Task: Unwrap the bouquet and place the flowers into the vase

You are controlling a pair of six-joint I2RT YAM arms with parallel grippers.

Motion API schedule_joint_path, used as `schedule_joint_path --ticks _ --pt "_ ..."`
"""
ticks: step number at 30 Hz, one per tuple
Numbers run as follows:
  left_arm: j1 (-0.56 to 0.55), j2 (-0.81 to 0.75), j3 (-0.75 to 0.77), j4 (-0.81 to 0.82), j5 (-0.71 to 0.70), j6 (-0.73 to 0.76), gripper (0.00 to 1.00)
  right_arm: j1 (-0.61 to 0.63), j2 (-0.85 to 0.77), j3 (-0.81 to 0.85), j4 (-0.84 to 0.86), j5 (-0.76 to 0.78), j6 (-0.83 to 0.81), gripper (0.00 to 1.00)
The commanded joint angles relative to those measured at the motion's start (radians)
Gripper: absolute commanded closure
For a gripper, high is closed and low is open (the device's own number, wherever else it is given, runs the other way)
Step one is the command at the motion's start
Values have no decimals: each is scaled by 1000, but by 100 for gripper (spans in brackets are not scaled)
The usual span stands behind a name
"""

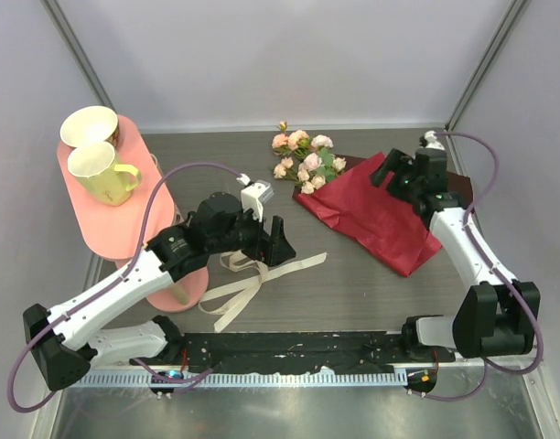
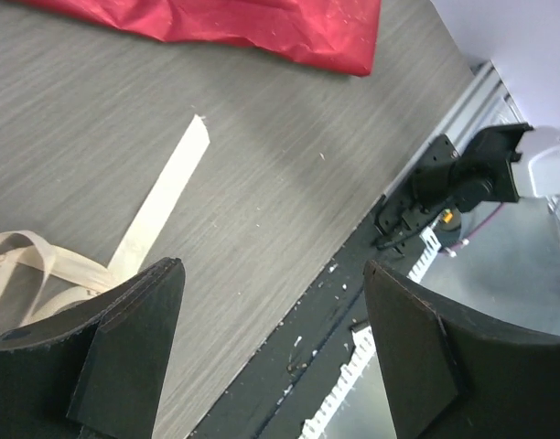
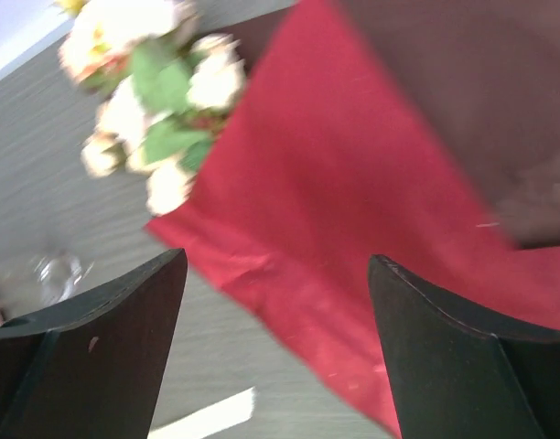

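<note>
The flowers (image 1: 303,158), small pale pink roses with green leaves, lie at the back of the table with their stems under the dark red paper (image 1: 376,215). They show blurred in the right wrist view (image 3: 161,82). My right gripper (image 1: 396,176) hovers open over the paper (image 3: 353,183), with nothing between its fingers (image 3: 124,320). The cream ribbon (image 1: 253,279) lies loose on the table. My left gripper (image 1: 278,242) hovers open above the ribbon (image 2: 161,197), holding nothing. A blurred glassy shape (image 3: 56,270) may be the vase; I cannot tell.
A pink tray (image 1: 106,215) at the left carries a yellow-green mug (image 1: 102,172) and a cream cup (image 1: 88,126). The black mounting rail (image 1: 289,352) runs along the table's near edge. Grey walls close in the back and sides.
</note>
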Motion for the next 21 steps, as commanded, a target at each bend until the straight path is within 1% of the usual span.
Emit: schedule_joint_path --ticks 1,3,5,7,8,9,11,12,19,21 --pt "-1 -27 -14 61 137 -19 17 -146 60 67 -74 19 -51 13" --pt "-1 -35 -17 51 159 -27 16 -194 113 115 -74 36 -62 13" --pt "-1 -31 -17 42 187 -31 16 -206 139 166 -80 70 -88 13" --pt "-1 -24 -10 34 207 -31 16 -208 168 190 -54 68 -164 13" --pt "-1 -23 -11 32 225 -31 16 -211 185 214 -42 -12 -192 11" --pt "-1 -20 -13 32 231 -30 16 -214 232 236 -57 -42 -233 11" --pt "-1 -21 -22 26 242 -24 16 -215 263 266 -66 -95 -272 12" --pt "-1 -27 -27 23 242 -22 16 -215 298 271 -62 -155 -319 12" --pt "-1 -92 -80 -17 239 -16 16 -217 363 291 -65 -203 -419 14" --pt "-1 -107 -86 -37 233 -16 16 -217 366 300 -83 -195 -422 16"
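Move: The right hand hovers over the spread red wrapping; that sheet's far-right edge, where it overlaps the brown paper, lies about 5 cm ahead, 6 to the right and 18 below. The brown paper's middle is some 7 cm ahead and 11 right, the flowers about 12 ahead and 21 left. From the left hand that edge is roughly 25 cm ahead, 35 right and 24 below. Open right hand swings about 8 cm right, forward and down towards the red edge; left hand draws back. ##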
